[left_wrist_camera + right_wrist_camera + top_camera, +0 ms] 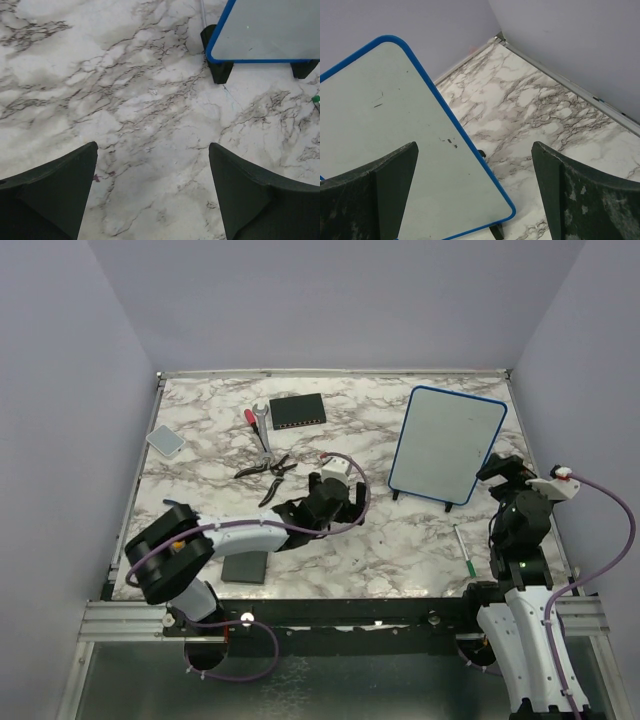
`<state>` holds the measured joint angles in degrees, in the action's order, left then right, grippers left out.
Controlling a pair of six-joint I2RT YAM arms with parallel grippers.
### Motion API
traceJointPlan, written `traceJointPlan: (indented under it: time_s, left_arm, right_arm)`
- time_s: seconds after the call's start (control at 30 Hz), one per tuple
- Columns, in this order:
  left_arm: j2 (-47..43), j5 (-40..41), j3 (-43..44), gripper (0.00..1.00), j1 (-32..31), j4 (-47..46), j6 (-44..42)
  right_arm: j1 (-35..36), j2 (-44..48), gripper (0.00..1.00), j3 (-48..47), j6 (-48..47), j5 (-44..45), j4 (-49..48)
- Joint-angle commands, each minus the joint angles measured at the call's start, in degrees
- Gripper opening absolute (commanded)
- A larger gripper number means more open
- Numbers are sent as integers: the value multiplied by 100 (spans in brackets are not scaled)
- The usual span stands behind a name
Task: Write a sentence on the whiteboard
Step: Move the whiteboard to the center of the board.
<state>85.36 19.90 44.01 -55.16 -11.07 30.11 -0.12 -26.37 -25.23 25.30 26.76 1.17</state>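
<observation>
The whiteboard (pixel 447 445) stands upright at the back right, blue-framed, on small black feet (pixel 221 72). The sentence is out of view: the white face (pixel 395 125) carries only a few small dark flecks. A green marker (pixel 462 550) lies on the marble in front of the board, and its tip (pixel 316 99) shows at the edge of the left wrist view. My right gripper (pixel 498 470) hovers open by the board's right lower edge (pixel 474 145), holding nothing. My left gripper (pixel 345 505) is open over bare marble (pixel 152 146), left of the board's lower corner (pixel 270 30).
Pliers (pixel 268 472), a red-handled wrench (pixel 258 423) and a black box (pixel 298 412) lie at the back middle. A grey pad (pixel 165 440) sits at the far left. A dark flat slab (pixel 245 568) lies by the left arm. Purple walls enclose the table.
</observation>
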Motion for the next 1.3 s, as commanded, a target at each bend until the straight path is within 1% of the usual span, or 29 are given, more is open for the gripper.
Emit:
traceJointPlan:
  time_s: [0.0, 0.03, 0.1, 0.13, 0.2, 0.23, 0.37, 0.53, 0.67, 0.77, 0.93, 1.13, 1.23, 1.27]
  left_arm:
    - [887, 407, 457, 89, -347, -1158, 214]
    - [1139, 377, 628, 87, -395, -1209, 215]
    - [1623, 265, 999, 85, -472, -1222, 223]
    - [1848, 226, 1164, 81, -511, -1233, 211]
    - [2190, 228, 1446, 70, -575, -1248, 170]
    - [2327, 255, 1550, 67, -608, -1260, 152]
    - [2765, 216, 1865, 66, -667, -1260, 137]
    - [3151, 308, 2095, 62, -755, -1253, 66]
    - [3412, 564, 2279, 54, -786, -1177, -35]
    - [3559, 742, 2437, 45, -811, -1115, -135]
    - [3794, 903, 2723, 41, -848, -975, -261]
    - [3992, 1211, 2947, 32, -862, -748, -286]
    - [4091, 1358, 3072, 27, -864, -585, -265]
    - [4113, 1411, 3124, 23, -865, -503, -248]
  right_arm:
    - [-23, 56, 100, 9, 87, 111, 156]
    - [-23, 48, 100, 10, 89, 130, 152]
    - [-23, 40, 99, 3, 98, 138, 162]
    - [-23, 40, 99, -6, 99, 165, 182]
    - [-23, 42, 99, -16, 102, 191, 208]
    - [-23, 43, 99, -12, 111, 204, 214]
    - [-23, 50, 99, 16, 137, 207, 187]
    - [-23, -23, 99, 27, 185, 215, 151]
    - [-23, -98, 99, 32, 220, 195, 121]
    - [-23, -143, 99, 27, 230, 195, 120]
    - [-23, -184, 99, 36, 247, 199, 112]
    - [-23, -193, 99, 44, 264, 213, 107]
    - [-23, -201, 99, 54, 282, 205, 103]
    - [-23, -202, 99, 54, 287, 194, 103]
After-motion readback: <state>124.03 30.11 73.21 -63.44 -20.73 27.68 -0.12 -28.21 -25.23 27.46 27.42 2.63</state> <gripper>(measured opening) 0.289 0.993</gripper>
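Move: The whiteboard's left foot, the black one under its near left corner, lies about 15 cm to the left hand's right, some 5 cm ahead and 8 cm below. The board's right foot is roughly 12 cm farther right and 2 cm nearer the base than that one. The green-capped marker lies some 16 cm right of the left foot and 13 cm nearer the base. From the right hand, the left foot is about 24 cm left, 5 cm ahead and 21 cm below. The left arm brings its fingertips to either side of the whiteboard's left foot and narrows them from nearly wide open to about a third; whether both pads already press can't be seen. To get there it sweeps some 15 cm right while sinking about 7 cm, then slows and eases forward the last few centimetres, the fingers tipping up slightly. ##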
